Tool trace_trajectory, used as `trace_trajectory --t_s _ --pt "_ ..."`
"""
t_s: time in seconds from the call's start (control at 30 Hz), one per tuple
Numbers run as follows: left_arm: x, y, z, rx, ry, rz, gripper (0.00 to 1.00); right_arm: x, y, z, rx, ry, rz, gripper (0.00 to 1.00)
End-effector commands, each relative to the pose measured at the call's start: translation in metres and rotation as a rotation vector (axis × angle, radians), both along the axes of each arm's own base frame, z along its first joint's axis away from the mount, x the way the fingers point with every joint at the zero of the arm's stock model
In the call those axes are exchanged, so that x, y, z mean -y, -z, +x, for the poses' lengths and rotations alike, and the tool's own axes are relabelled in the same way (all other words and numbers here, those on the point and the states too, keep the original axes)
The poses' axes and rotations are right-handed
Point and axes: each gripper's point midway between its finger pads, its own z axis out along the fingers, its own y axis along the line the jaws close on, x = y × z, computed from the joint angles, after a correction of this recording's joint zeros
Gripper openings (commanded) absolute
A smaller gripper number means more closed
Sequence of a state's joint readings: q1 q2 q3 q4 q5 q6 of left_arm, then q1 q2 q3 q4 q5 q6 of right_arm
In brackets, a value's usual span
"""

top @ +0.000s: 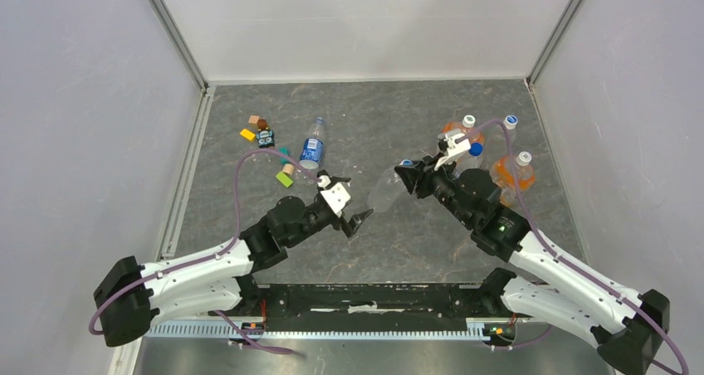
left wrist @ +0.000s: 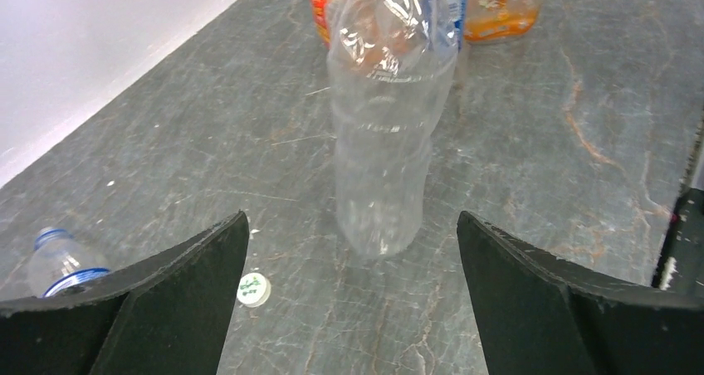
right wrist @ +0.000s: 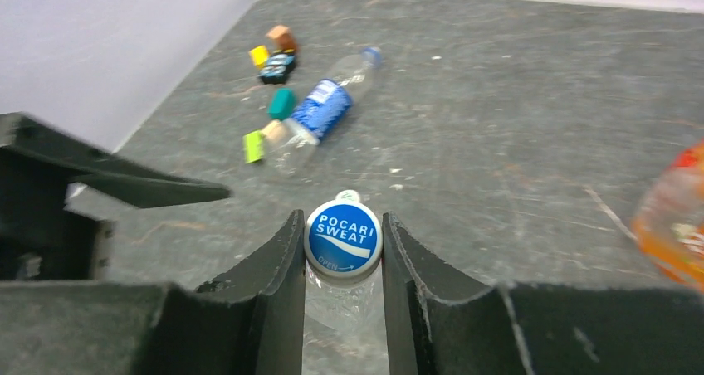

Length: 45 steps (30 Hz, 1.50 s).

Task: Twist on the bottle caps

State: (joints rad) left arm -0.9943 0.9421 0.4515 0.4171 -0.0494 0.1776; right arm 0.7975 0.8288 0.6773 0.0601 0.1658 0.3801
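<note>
A clear unlabelled bottle (left wrist: 383,143) is held sideways in the air over the middle of the table (top: 274,114), topped by a bright blue "Pocari Sweat" cap (right wrist: 343,240). My right gripper (right wrist: 343,227) is shut on that blue cap from the side; it also shows in the top view (top: 405,172). My left gripper (left wrist: 353,296) is open and empty, high over the table, facing the bottle's base; the top view shows it too (top: 355,211). One small white cap (left wrist: 252,289) lies on the table by my left finger. The blue-labelled bottle (top: 312,148) lies on its side at the back left. The second white cap is out of view.
Orange-liquid bottles (top: 510,172) stand at the back right, with a blue-capped bottle (top: 476,149) among them. Small coloured blocks and a toy figure (top: 265,134) lie at the back left next to the lying bottle. Walls enclose the table on three sides.
</note>
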Motion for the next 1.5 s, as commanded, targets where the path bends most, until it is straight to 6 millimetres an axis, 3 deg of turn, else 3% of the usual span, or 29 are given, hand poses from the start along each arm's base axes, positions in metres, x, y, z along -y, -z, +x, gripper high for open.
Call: trace_trajectory --t_s 0.0,0.2,0.43,0.93,1.47 --pt "-0.018 -0.022 0.017 0.071 -0.121 -0.015 1.0 0.035 -0.01 0.028 0.056 0.194 -0.08 0.0" --pt "-0.038 -0.024 0.028 0.099 -0.23 0.012 1.0 0.067 -0.007 0.051 0.089 0.36 -0.163 0.0" --pt "-0.044 -0.024 0.033 0.106 -0.274 0.028 1.0 0.097 0.007 0.071 0.084 0.513 -0.242 0.0" --pt "-0.043 -0.022 0.033 0.106 -0.267 0.043 1.0 0.103 0.042 0.08 0.04 0.54 -0.234 0.04" --pt "-0.04 -0.021 0.03 0.102 -0.243 0.05 1.0 0.097 0.052 0.079 0.018 0.499 -0.254 0.3"
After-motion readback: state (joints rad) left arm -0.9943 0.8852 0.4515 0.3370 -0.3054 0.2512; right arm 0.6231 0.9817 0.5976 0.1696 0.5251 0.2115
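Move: The right gripper still pinches the blue-and-white cap of the clear bottle. The free spot for it lies about 8 cm ahead, 10 cm to the right and 27 cm below. From the right hand, the blue-capped bottle stands some 6 cm ahead and 21 cm right, the nearer orange bottle about 15 cm ahead and 19 cm right, their middles some 17 cm lower. From the left hand the spot is roughly 15 cm ahead, 24 cm right and 20 cm down. Keep the right fingers closed on the cap and carry the bottle some 13 cm right and forward towards the blue-capped and orange bottles, sinking slightly and swinging the wrist about 30 degrees clockwise with its left side dipping; then lower it straight down a few centimetres and hold. Meanwhile back the left gripper, still wide open, about 5 cm left and forward, away from the bottle, turning it a little counter-clockwise. ##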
